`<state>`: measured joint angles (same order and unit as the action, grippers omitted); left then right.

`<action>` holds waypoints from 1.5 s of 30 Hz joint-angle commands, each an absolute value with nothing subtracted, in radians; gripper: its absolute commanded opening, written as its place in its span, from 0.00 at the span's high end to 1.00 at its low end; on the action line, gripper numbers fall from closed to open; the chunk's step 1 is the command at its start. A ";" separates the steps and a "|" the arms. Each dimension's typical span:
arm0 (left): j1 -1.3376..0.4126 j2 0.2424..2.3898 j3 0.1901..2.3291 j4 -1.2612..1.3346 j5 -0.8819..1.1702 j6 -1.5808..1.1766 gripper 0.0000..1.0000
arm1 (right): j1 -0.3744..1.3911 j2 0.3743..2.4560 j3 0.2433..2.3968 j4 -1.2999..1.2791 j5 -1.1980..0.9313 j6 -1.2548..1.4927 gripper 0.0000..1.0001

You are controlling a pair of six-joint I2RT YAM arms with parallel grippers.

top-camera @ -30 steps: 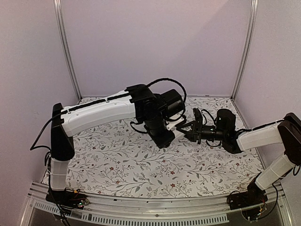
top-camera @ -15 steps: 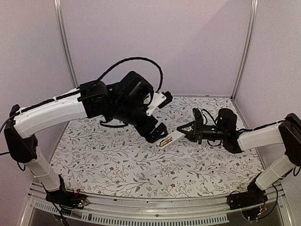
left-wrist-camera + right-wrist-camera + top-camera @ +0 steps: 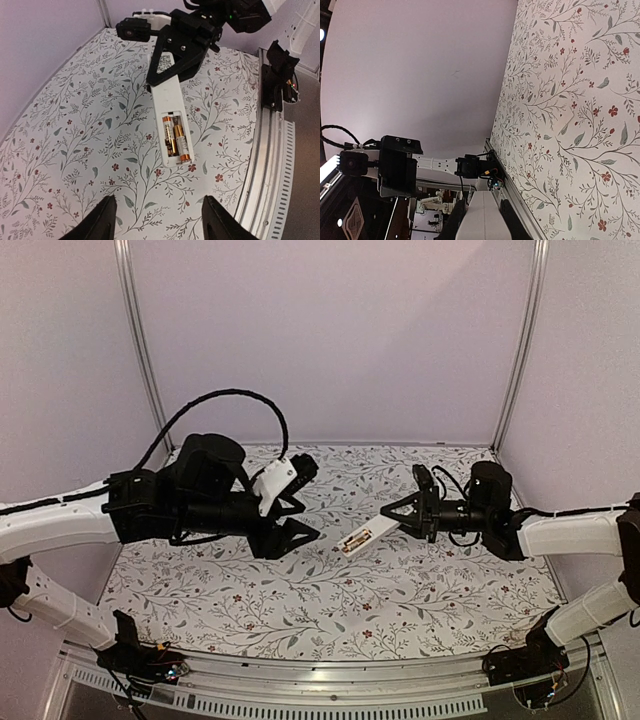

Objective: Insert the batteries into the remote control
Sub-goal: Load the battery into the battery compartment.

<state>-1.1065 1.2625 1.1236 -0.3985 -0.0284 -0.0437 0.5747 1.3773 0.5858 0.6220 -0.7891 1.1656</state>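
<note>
The remote control (image 3: 368, 534) is a slim white bar held off the cloth, and my right gripper (image 3: 402, 516) is shut on its far end. Its back faces the left wrist view, where the remote control (image 3: 169, 102) shows an uncovered bay. Two coppery batteries (image 3: 175, 139) lie side by side in that bay. My left gripper (image 3: 306, 500) stands open and empty a short way left of the remote's free end. In its own view the left gripper (image 3: 160, 220) has both fingertips low in the frame, apart from the remote. In the right wrist view my right gripper (image 3: 485, 225) clamps the white remote control (image 3: 484, 217).
A floral cloth (image 3: 300, 590) covers the table. A metal rail (image 3: 330, 690) runs along the near edge, and both arm bases sit there. Pale walls with metal posts (image 3: 140, 340) close in the back and sides. The left arm's black wrist (image 3: 397, 170) shows in the right wrist view.
My left arm has drawn back to the left, off the remote, and its jaws now stand apart. The right gripper keeps hold of the remote, now slightly higher.
</note>
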 commanded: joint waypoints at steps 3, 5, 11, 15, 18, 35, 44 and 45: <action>-1.151 1.225 1.058 -0.372 0.152 0.388 0.46 | 0.574 1.345 0.661 0.444 -0.869 1.120 1.00; -1.161 1.236 1.065 -0.384 0.188 0.478 0.49 | 0.579 1.339 0.682 0.376 -0.893 1.088 1.00; -1.213 1.310 1.139 -0.471 0.233 0.630 0.60 | 0.605 1.358 0.717 0.346 -0.980 1.060 1.00; -1.248 1.350 1.172 -0.492 0.220 0.685 0.64 | 0.613 1.368 0.734 0.326 -1.021 1.042 1.00; -1.264 1.382 1.194 -0.500 0.195 0.711 0.67 | 0.620 1.375 0.746 0.308 -1.037 1.025 1.00; -1.288 1.479 1.261 -0.506 0.159 0.778 0.78 | 0.644 1.376 0.755 0.244 -1.037 0.967 1.00; -1.295 1.512 1.278 -0.505 0.154 0.783 0.81 | 0.647 1.374 0.752 0.244 -1.031 0.962 1.00; -1.295 1.514 1.278 -0.506 0.155 0.784 0.81 | 0.648 1.374 0.752 0.244 -1.032 0.962 1.00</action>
<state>-1.2781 1.4979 1.2549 -0.4927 0.1627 0.7734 0.6380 1.3701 0.7284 0.2459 -1.0271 0.9752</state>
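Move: The two batteries already lie in the remote's open compartment; their middle is about 9 cm to the left hand's right, 1 cm ahead and 8 cm below its half-open fingers. The remote's free end is nearer, some 7 cm right and 1 cm back, and the right gripper's fingers holding the remote are some 17 cm right and 5 cm ahead, both about as low. From the right hand the batteries are about 8 cm left, 4 cm back and 1 cm lower. The left hand swings back about 9 cm, quickly at first, while working some 6 cm to the right and 5 cm down onto the battery end of the remote, its wrist turning roughly 45 degrees clockwise as the half-open fingers draw nearly shut, the tips ending close by the batteries' near ends, with contact not clearly visible. Meanwhile the right hand keeps its pinch on the remote and draws it back between 5 and 6 cm and slightly left, turning it a little under 20 degrees counter-clockwise to present the compartment to the left fingers. ##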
